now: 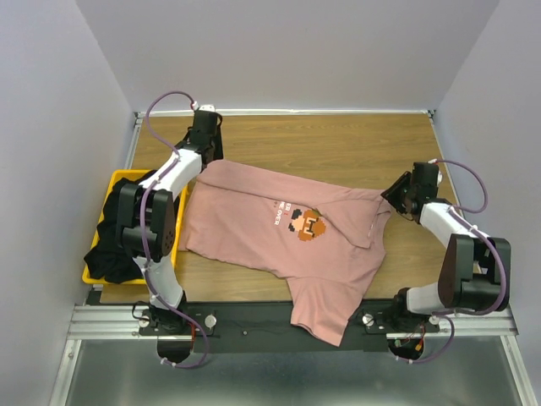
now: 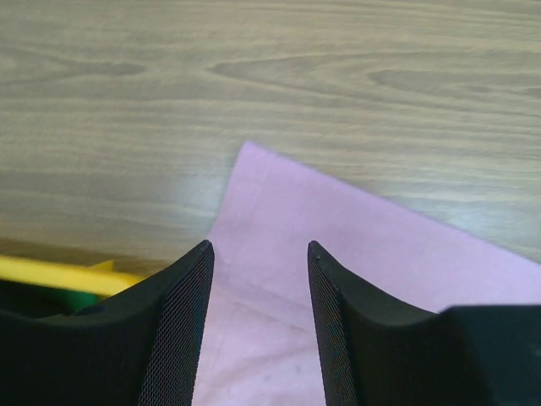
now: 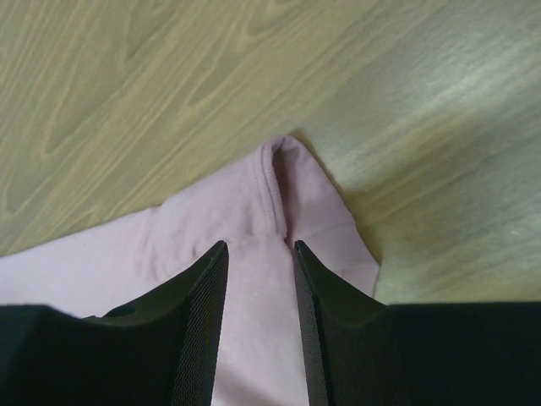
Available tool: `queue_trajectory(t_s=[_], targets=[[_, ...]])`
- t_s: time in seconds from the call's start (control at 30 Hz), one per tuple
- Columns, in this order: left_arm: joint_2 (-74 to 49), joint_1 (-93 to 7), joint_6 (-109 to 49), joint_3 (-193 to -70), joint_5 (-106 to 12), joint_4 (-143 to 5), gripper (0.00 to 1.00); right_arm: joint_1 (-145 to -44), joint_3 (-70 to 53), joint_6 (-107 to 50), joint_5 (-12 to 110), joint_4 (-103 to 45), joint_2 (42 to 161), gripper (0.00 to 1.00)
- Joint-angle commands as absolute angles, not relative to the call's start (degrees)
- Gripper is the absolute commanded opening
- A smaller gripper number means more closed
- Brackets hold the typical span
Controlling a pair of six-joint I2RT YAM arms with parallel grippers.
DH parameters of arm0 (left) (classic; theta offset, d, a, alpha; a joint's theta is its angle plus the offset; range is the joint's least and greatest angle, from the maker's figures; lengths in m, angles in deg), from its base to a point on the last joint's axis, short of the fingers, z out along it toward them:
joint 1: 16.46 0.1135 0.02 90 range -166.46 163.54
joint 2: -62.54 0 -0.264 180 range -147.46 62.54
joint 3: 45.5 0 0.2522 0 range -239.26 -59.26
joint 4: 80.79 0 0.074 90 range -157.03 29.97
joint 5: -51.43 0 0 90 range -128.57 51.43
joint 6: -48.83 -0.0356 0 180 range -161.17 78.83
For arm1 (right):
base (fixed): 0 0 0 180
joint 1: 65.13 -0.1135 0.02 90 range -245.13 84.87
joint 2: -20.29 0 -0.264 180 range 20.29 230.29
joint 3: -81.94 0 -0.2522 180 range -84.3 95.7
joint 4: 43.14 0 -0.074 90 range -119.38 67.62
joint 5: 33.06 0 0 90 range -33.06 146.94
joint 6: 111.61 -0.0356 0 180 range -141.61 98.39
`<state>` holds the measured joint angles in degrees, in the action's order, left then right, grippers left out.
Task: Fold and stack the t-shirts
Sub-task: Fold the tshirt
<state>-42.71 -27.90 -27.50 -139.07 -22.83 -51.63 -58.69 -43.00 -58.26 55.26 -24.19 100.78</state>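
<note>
A dusty-pink t-shirt (image 1: 245, 222) lies spread on the wooden table, its pixel-art face (image 1: 306, 224) showing. One part hangs over the near edge. My left gripper (image 1: 206, 161) is at the shirt's far left corner. In the left wrist view this gripper (image 2: 260, 247) is open, with the pink cloth (image 2: 363, 254) flat below the gap. My right gripper (image 1: 391, 197) is at the shirt's right end. In the right wrist view it (image 3: 259, 245) is open astride a seamed fold of the pink cloth (image 3: 203, 222). A black t-shirt (image 1: 112, 247) lies bunched in the basket.
A yellow plastic basket (image 1: 121, 176) stands at the table's left edge; its rim (image 2: 51, 272) shows beside my left fingers. Bare wood lies beyond the shirt toward the back wall. Grey walls close in on three sides.
</note>
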Motion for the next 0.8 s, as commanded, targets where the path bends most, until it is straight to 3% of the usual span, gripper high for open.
queue_trajectory(t_s=[0.0,0.33,0.77], targets=[[-46.9,-29.0,-27.9,-141.3,-25.6,-52.1,0.55,-58.2,-44.0,-58.7,50.9,-28.6,101.8,0.44],[-55.1,-29.0,-27.5,-144.4,-30.3,-51.7,0.51,-57.2,-46.2,-57.0,50.2,-33.7,104.1,0.41],[-57.3,-28.9,-27.6,-144.6,-29.6,-50.9,0.51,-55.3,-50.7,-57.8,40.3,-46.1,109.4,0.40]])
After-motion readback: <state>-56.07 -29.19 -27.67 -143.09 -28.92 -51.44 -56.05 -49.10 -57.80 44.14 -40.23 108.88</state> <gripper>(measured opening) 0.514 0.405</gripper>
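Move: The t-shirt's far-edge strip lies about 11 cm below the left hand, 1 cm ahead and 3 cm right; its far-left corner is some 4 cm ahead and 2 cm left, the yellow bin's middle about 14 cm back and 21 cm left. The folded right corner is roughly 5 cm below the right hand, 2 cm ahead and 2 cm left, with the printed figure 6 cm back and 19 cm left. Open hands sink: left some 9 cm, easing right, towards the far-edge strip, right 4 cm towards the folded corner. ##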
